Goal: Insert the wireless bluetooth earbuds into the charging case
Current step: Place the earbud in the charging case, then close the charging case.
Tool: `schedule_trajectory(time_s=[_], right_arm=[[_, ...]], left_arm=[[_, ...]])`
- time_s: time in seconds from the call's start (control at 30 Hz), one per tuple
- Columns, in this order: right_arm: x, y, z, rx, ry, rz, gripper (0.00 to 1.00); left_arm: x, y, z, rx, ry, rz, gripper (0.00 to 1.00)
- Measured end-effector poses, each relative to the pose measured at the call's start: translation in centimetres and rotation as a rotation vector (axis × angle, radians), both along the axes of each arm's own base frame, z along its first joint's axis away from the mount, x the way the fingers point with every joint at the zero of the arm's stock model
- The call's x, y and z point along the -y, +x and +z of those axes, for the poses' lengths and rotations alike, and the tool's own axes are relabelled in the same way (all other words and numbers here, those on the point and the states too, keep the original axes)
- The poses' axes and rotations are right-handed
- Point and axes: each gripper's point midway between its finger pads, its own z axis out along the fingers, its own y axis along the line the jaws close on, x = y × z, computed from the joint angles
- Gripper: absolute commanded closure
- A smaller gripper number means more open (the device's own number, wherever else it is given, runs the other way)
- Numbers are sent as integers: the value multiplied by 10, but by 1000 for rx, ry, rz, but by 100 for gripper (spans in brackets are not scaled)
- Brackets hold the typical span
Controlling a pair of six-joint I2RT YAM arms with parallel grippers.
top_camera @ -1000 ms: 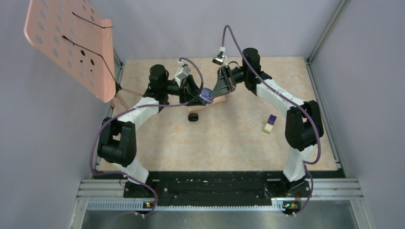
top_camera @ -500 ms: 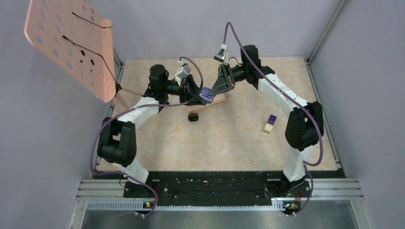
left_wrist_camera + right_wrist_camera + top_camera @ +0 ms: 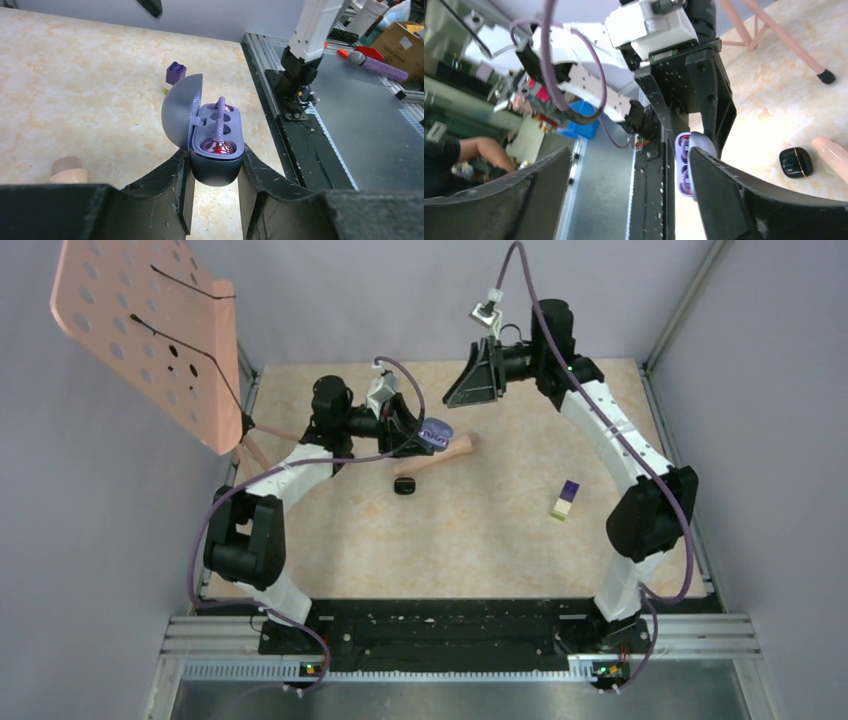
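My left gripper (image 3: 428, 436) is shut on the base of a purple charging case (image 3: 216, 150), held above the table with its lid open. Two glossy pinkish-purple earbuds sit in its sockets, one near (image 3: 218, 146) and one far (image 3: 220, 106). The case also shows in the top view (image 3: 435, 432) and edge-on in the right wrist view (image 3: 685, 165). My right gripper (image 3: 462, 390) is open and empty, raised well above and behind the case; in its own view (image 3: 629, 165) nothing lies between the fingers. No black earbuds show.
A small glossy black case (image 3: 404, 485) lies on the table in front of my left gripper, next to a pink wooden cylinder (image 3: 440, 454). A purple-and-cream block (image 3: 565, 500) stands at the right. A pink perforated stand (image 3: 150, 330) rises at the back left.
My right gripper has drawn away from the charging case, rising up and back to the right. My left gripper has kept hold of the open case in place.
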Motion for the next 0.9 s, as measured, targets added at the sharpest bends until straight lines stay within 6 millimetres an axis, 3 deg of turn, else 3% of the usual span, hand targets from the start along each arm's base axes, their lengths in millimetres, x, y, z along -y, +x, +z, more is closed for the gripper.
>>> schedule_trajectory(time_s=[0.13,0.3,0.4,0.53,0.7,0.9], right_arm=[[20,15,11,124,-4,-120,1],[54,57,-1,452,-118,-408,1],[68,49,-12,599,-165,-461,4],[57,33,-19,739,-170,-382,3],[34,12,-54,760,-194,-259,4],[19,13,-75,741,-204,-209,5]], left_arm=[[1,7,-1,-8,-7,51,100],[3,13,3,-31,-17,94,100],[4,15,6,-26,-25,104,100],[5,16,8,-25,-31,106,100],[6,18,7,-20,-32,107,100],[6,18,9,-15,-33,107,100]])
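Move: The open purple charging case, held in the left fingers, has its middle about 9 cm below the empty right hand, some 4 cm to its left and about 1 cm back. From the left hand it lies only about 2 cm to the right and 1 cm up. From the right hand, the pink cylinder on the table is roughly 14 cm ahead, 5 cm left and 36 cm down; the black case is about 6 cm ahead, 12 cm left, equally low. The right hand first swings clear of the charging case, about 6 cm forward and 7 cm to the right as its half-open fingers spread fully, then curves back and leftward and sinks, ending some 7 cm lower with the wide-open fingers facing the case a few centimetres short of it; on the way it rolls about its finger line by some 40 degrees, its top going back towards the base, and the fingertips dip slightly. The left hand keeps its pinch on the case and brings it about 2 cm forward and slightly up, with a small counter-clockwise turn. ##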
